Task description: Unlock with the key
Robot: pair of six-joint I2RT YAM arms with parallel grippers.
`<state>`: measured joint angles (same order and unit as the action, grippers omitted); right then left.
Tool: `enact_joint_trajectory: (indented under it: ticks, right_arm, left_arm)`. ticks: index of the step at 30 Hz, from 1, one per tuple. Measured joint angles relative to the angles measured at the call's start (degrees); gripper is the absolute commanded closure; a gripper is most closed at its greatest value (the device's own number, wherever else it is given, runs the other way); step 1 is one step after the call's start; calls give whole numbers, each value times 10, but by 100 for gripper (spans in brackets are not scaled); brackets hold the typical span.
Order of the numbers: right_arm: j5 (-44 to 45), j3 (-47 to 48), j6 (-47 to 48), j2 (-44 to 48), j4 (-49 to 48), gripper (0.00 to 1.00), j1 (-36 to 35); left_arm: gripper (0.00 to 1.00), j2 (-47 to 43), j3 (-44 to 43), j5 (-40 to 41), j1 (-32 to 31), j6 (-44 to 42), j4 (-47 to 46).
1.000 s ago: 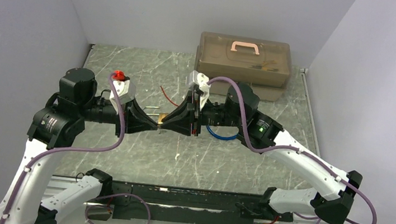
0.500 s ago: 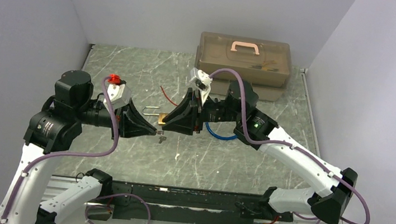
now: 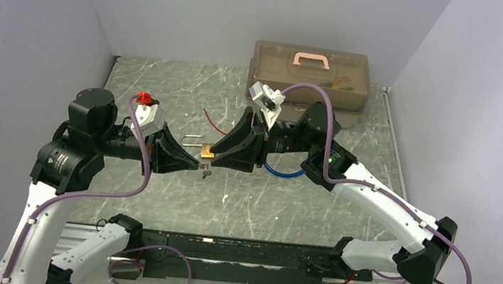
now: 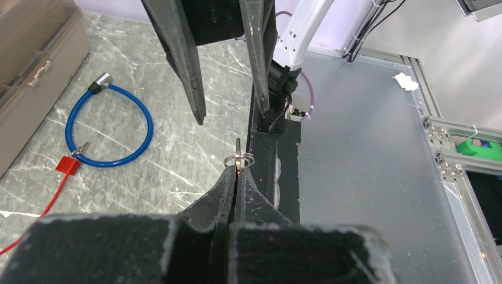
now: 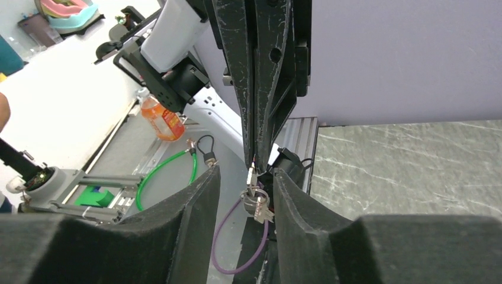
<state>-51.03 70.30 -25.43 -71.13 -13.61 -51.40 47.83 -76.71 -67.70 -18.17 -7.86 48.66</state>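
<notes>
My left gripper [image 3: 199,167] [image 4: 237,168] is shut on the key [image 4: 238,160], whose wire ring sticks out just past the fingertips. A second key hangs from that ring [image 5: 256,200]. My right gripper [image 3: 211,155] [image 5: 245,173] faces the left one tip to tip. Its jaws stand open on either side of the hanging keys without touching them. A brass padlock [image 3: 205,151] with a steel shackle shows only in the top view, close by both grippers' tips. Whether it rests on the table I cannot tell.
A brown toolbox [image 3: 311,74] with a pink handle stands at the back. A blue cable lock [image 3: 281,172] [image 4: 109,127] lies under the right arm, with a red tag on a red wire [image 4: 66,164] beside it. Grey walls close in both sides. A black rail [image 3: 236,254] runs along the near edge.
My right gripper has opened wider and drawn back slightly to the right. The left gripper sank a little with the key and has kept still since.
</notes>
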Motion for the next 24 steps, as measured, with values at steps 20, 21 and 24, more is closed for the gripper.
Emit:
enact_joint_trajectory:
  ticks: [20, 21, 24]
  right_arm:
    - [-12, 9, -12, -37, 11, 82, -6]
    - [-12, 10, -14, -39, 11, 80, -7]
    - [-12, 10, -17, -45, 11, 80, -10]
  left_arm:
    - [100, 6, 0, -6, 6, 16, -22]
    - [100, 6, 0, -6, 7, 16, -23]
    - [100, 7, 0, -9, 7, 17, -23]
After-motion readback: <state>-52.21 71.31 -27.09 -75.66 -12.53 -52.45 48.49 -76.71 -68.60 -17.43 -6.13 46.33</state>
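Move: The small keys on the ring, still pinched in the left fingertips, hang about 2 cm left of the right fingertips, 1 cm back and 2 cm lower; from the left hand they lie some 2 cm to the right, otherwise level. On the table, roughly 40 cm below the right hand, the brass padlock lies about 18 cm ahead and 5 cm left, and the blue cable about 17 cm ahead and 19 cm right. Bring the right gripper down about 2 cm and left nearly as far, in beside the keys at the left fingertips, and draw its half-open fingers more than halfway together without shutting them. Set the finger nearer the base against the key end, with hardly any wrist turn. Keep the left gripper's pinch, holding it almost still. ##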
